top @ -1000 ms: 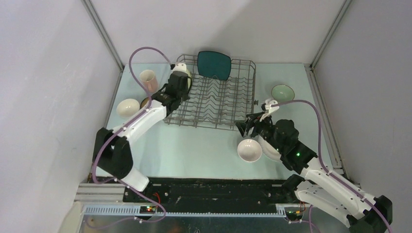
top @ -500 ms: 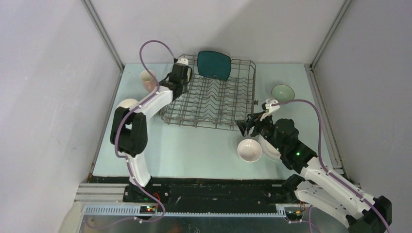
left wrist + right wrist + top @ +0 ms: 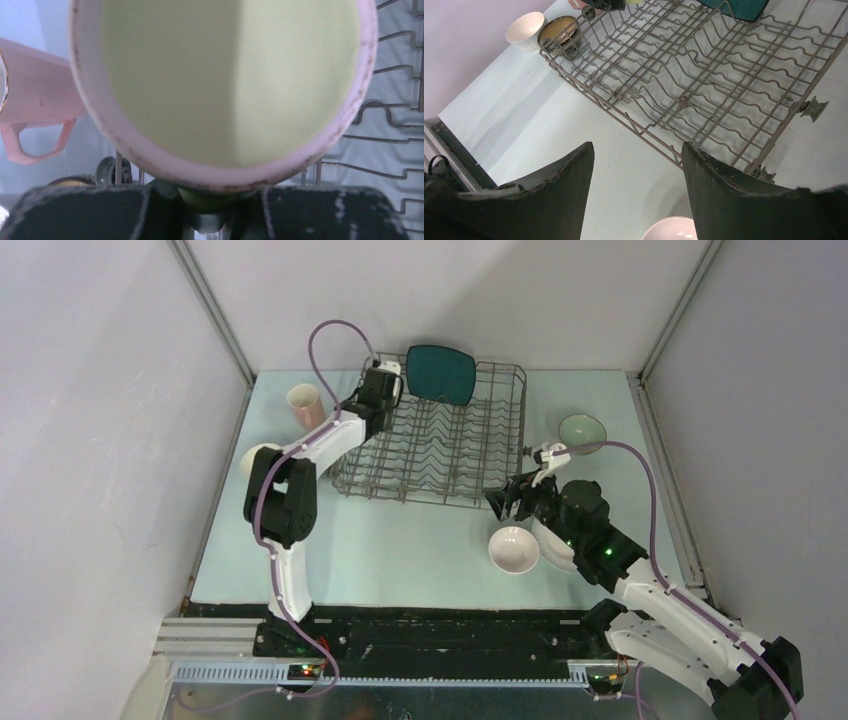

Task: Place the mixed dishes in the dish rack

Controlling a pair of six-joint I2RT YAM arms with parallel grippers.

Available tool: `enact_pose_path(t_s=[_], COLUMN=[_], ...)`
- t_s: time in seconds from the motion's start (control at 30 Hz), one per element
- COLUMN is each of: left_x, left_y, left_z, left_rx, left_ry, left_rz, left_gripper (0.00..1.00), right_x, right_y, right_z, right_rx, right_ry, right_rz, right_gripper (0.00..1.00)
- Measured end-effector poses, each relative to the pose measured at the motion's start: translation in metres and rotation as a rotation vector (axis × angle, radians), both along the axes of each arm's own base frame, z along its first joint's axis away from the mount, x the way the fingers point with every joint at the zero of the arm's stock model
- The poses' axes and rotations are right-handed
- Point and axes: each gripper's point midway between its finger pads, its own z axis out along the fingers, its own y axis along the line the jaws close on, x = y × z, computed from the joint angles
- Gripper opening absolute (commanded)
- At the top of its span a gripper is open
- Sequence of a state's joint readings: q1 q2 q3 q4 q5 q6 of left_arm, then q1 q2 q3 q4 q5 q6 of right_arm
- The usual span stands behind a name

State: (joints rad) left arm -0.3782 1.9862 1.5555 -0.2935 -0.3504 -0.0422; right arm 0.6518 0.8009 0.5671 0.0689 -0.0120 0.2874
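Observation:
The yellow-green mug fills the left wrist view, its base facing the camera. My left gripper is shut on its handle, over the far left corner of the dish rack. A teal plate stands at the rack's far edge. A pink cup and a white bowl sit left of the rack, with a dark brown bowl beside them. My right gripper hangs open above another white bowl, next to a white plate. A pale green bowl sits right of the rack.
Grey walls enclose the pale table on the left, back and right. The rack has small wheels on its right side. My right arm lies over part of the white plate.
My left arm has come down, lowering the mug towards the rack's far left corner. The right arm has barely moved.

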Motion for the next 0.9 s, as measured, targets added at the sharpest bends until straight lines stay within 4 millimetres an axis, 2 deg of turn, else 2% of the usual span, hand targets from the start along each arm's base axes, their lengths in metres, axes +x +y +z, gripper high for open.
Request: enact_pose_path(t_s=[0.07,0.2,0.47,0.7,0.9], left_x=[0.005,0.027,0.049,0.072,0.082], left_y=[-0.002,-0.008,-0.008,-0.005,0.007], left_z=[0.0,0.005,0.002,-0.015,-0.027], left_rx=[0.007,0.004,0.027,0.019,-0.03], left_ry=[0.004,-0.018,-0.014,0.019,0.04], left_rz=[-0.016,-0.031,-0.012,0.007,0.036], left_gripper=[0.0,0.0,0.0,0.0,0.0], right_x=[0.001,0.003,0.002,0.002,0.003], right_y=[0.0,0.003,0.006,0.007,0.007], right_z=[-0.001,-0.003,-0.006,-0.006,-0.009], right_rx=[0.0,0.002,0.007,0.012,0.008], right_ry=[0.003,0.007,0.023,0.031,0.04], right_rz=[0.004,0.014,0.033,0.04,0.043], right_gripper=[0.67,0.67,0.66,0.66,0.66])
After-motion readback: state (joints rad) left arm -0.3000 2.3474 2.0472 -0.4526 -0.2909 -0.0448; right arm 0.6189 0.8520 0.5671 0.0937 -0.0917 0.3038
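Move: The left hand already holds the light green mug over the left side of the rack; the rack's far-left corner, where the mug is bound, lies about 9 cm ahead, 1 cm left and some 5 cm below the hand. The teal plate stands roughly 8 cm ahead and 14 cm to the right, about level in height, and the pink mug is 4 cm ahead, 20 cm left and 7 cm lower. From the right hand that corner is about 36 cm ahead, 27 cm left and 15 cm down. The left hand keeps its pinch on the light green mug and carries it forward about 8 cm, along the left side of the rack towards its far-left corner, to the left of the standing teal plate. It runs roughly level for the first half, then sinks some 3 cm while still going forward, the wrist hardly turning and the fingers staying closed on the mug. ##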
